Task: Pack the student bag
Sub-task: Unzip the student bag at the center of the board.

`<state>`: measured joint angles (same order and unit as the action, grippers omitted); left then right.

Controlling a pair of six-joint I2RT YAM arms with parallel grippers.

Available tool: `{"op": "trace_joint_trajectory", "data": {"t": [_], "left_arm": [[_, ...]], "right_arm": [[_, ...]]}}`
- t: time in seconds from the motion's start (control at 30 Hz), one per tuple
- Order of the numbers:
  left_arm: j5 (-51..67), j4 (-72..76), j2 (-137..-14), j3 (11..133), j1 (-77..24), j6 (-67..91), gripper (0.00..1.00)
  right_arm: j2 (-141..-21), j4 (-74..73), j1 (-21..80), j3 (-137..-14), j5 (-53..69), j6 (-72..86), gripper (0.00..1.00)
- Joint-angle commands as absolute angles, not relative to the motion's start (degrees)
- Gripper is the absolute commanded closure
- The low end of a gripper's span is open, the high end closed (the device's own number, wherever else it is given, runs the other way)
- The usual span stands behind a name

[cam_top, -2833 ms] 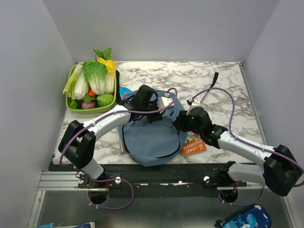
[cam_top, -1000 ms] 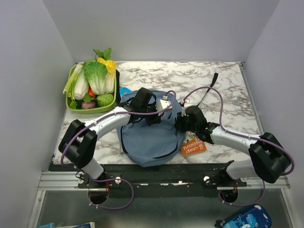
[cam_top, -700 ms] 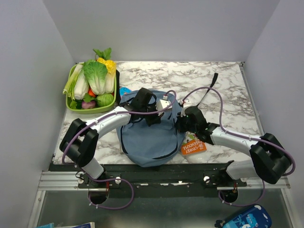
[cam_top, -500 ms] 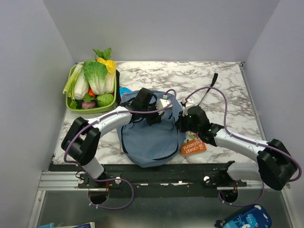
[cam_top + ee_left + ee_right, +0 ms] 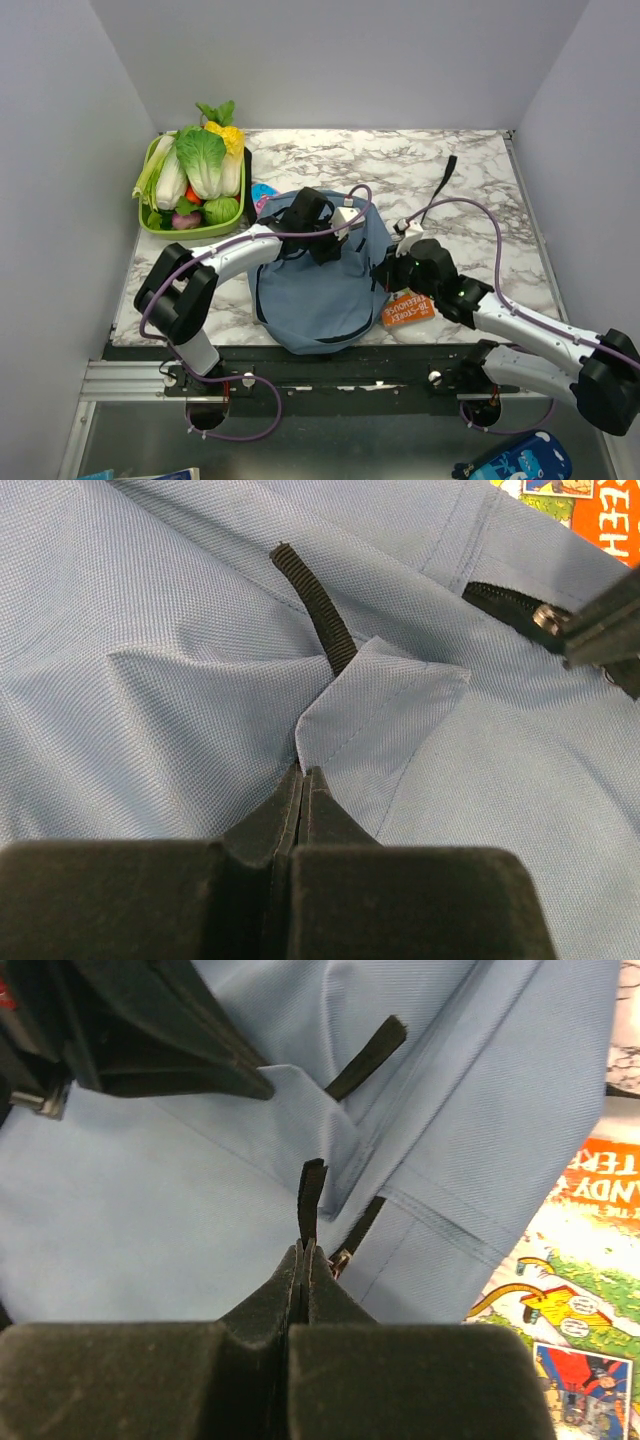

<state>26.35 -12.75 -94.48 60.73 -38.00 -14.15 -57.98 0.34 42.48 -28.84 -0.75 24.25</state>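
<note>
The dusty-blue student bag [image 5: 310, 290] lies at the table's near middle. My left gripper [image 5: 325, 245] rests on its upper part, shut on a pinched fold of blue fabric [image 5: 385, 695] beside a black ribbed tab [image 5: 315, 605]. At the bag's right edge my right gripper [image 5: 385, 272] is shut on a black zipper pull strap [image 5: 311, 1195]. The zipper slider [image 5: 340, 1258] sits just beyond its tips. An orange picture book [image 5: 408, 310] lies partly under the bag's right side and also shows in the right wrist view as the book [image 5: 570, 1290].
A green basket [image 5: 155, 222] of toy vegetables stands at the back left. A black strap [image 5: 445, 172] trails over the marble at the back right. A small bright-blue item [image 5: 262, 192] peeks out behind the bag. A blue printed pouch [image 5: 515, 460] lies below the table edge.
My right gripper has closed on the zipper pull strap and its arm has swung out to the near right. The left gripper has stayed shut on the bag.
</note>
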Motion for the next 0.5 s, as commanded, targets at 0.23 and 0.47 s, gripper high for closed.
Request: {"op": "trace_joint_trajectory", "data": {"t": [0.23,0.47], "left_arm": [[20.6,-5.5,-96.6,63.1,-39.6,-8.5,1.00],[21.3,-5.9,-96.4,63.0,-40.3,-8.3,1.00]], "right_arm": [[-54.8,-2.7,46.3,-29.1,3.9,27.9,0.99],[-55.5,-3.9,46.4,-29.2,2.5,28.5,0.74]]}}
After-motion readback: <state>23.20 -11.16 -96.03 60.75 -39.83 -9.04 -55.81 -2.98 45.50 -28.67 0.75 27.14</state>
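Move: The zipper pull at the right side of the student bag is already pinched in the right fingertips; the left hand's pinched fabric fold stands about 6 cm ahead and 8 cm to the left. A black webbing tab stands roughly 7 cm ahead and 4 cm left, and the treehouse book's middle some 2 cm back, 5 cm right and 8 cm lower. From the left hand, the zipper pull is about 6 cm back and 8 cm right, nearly level. The zipper pull is drawn back towards the robot by the right hand, which travels about 2.5 cm with a slight drift left and hardly turns. In the latter part the shut fingers part a little and let go. The left hand keeps the bag's fold pinched, sinking and easing right by about 1 cm. ##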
